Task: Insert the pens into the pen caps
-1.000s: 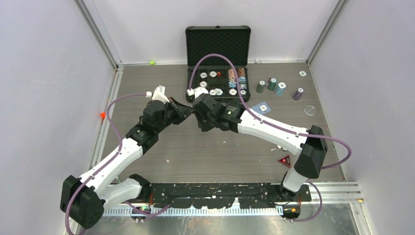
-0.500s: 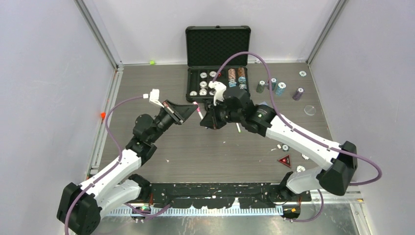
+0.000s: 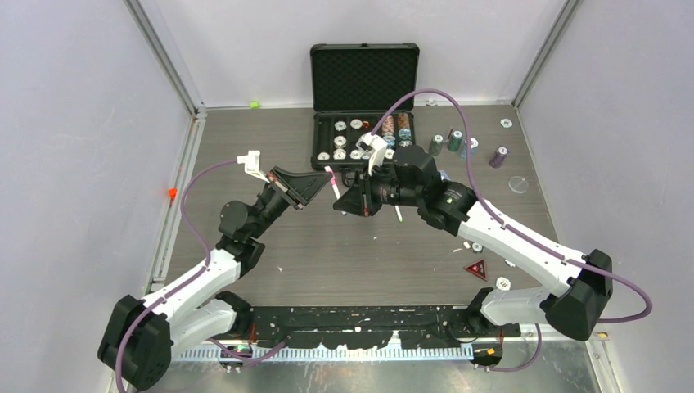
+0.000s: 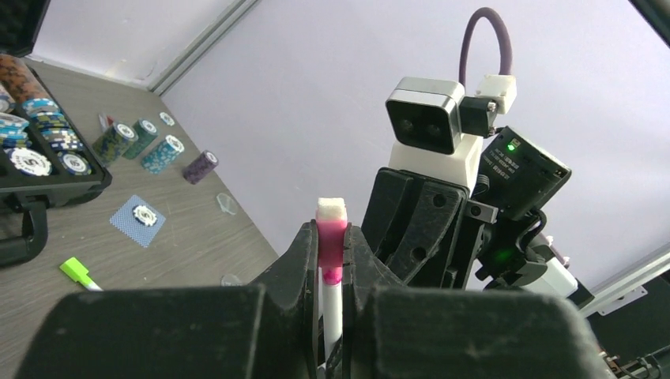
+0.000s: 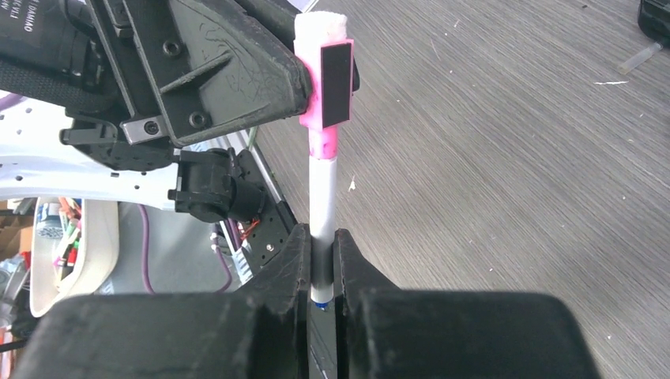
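Note:
A white pen (image 5: pixel 322 197) wearing the pink cap (image 5: pixel 324 95) hangs in the air between both grippers above the table's middle. My right gripper (image 5: pixel 320 237) is shut on the barrel's bare end. From the side, my left gripper (image 4: pixel 332 233) is shut on the pink cap (image 4: pixel 332 237), and the white barrel (image 4: pixel 333 308) runs down between its fingers. From above, the capped pen (image 3: pixel 331 182) sits between the left gripper (image 3: pixel 322 182) and right gripper (image 3: pixel 340 205). Another white pen (image 3: pixel 398 214) lies on the table. A neon green cap (image 4: pixel 77 271) lies there too.
An open black case (image 3: pixel 364 82) holding poker chips stands at the back. Chip stacks (image 3: pixel 455 143) stand to its right, with a clear disc (image 3: pixel 518 183) beyond them. A red triangular token (image 3: pixel 476 268) lies near the right arm's base.
The two grippers have risen, still close together; the right arm's elbow swung rightward. The pink-capped pen now shows between them. Both grips stayed shut.

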Available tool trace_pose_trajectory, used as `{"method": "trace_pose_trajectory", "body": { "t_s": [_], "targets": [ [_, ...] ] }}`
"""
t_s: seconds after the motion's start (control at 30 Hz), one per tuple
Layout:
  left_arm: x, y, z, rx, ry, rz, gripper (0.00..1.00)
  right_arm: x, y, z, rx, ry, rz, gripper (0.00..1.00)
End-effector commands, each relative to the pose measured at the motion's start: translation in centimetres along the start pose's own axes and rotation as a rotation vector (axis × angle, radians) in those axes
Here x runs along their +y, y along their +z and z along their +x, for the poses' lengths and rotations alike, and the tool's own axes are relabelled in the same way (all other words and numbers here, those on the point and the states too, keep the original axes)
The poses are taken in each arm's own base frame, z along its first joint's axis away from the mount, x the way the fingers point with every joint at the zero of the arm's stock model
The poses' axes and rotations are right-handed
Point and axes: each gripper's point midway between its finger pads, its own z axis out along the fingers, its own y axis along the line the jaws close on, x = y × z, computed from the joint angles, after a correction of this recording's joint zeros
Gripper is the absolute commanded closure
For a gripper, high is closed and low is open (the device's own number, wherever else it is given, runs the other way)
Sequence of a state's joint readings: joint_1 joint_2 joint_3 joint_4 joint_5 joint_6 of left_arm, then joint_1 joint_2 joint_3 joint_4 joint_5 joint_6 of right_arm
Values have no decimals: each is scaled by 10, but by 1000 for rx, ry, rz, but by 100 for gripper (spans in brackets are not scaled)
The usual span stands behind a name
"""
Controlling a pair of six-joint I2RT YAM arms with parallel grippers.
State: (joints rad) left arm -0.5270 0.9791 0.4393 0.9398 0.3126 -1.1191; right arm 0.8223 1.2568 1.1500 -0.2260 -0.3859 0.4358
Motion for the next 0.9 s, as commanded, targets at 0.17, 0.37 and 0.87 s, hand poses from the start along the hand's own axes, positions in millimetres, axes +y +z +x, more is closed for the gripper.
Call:
{"method": "trace_pose_trajectory", "body": {
  "t_s": [0.17,0.37,0.87],
  "targets": [
    [39,-27,77,358,-5,-216,100,13,-17,-120,-361,-190,132,100],
    [67,-29,85,395,11,-444,100,-12,6,-113,-286,-271,377,100],
    [77,-34,95,451,-30,-588,100,-25,22,-112,-246,-352,575,100]
  ]
}}
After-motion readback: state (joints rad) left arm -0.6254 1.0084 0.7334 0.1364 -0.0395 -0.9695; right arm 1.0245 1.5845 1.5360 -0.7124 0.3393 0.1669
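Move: The right hand holds the white pen and has the pink cap, held by the left hand, some 4 cm ahead, 3 cm to its left and 4 cm above. From the left hand, the pen's middle lies about 3 cm back, 2 cm right and 3 cm below. On the table some 28 cm below the right hand, the green-capped pen lies about 9 cm ahead and 11 cm right; the chip case is roughly 30 cm ahead, 4 cm right and 25 cm below. Forward and down together, both hands carry the joined pen and cap some 5 cm out and 6 cm lower, easing to a stop, with both grips kept shut. On the way they counter-twist about the pen: the left wrist rolls its left side up, tips down and swings counter-clockwise, roughly 35 degrees in all, while the right rolls the other way by about 45, its fingers dipping. ##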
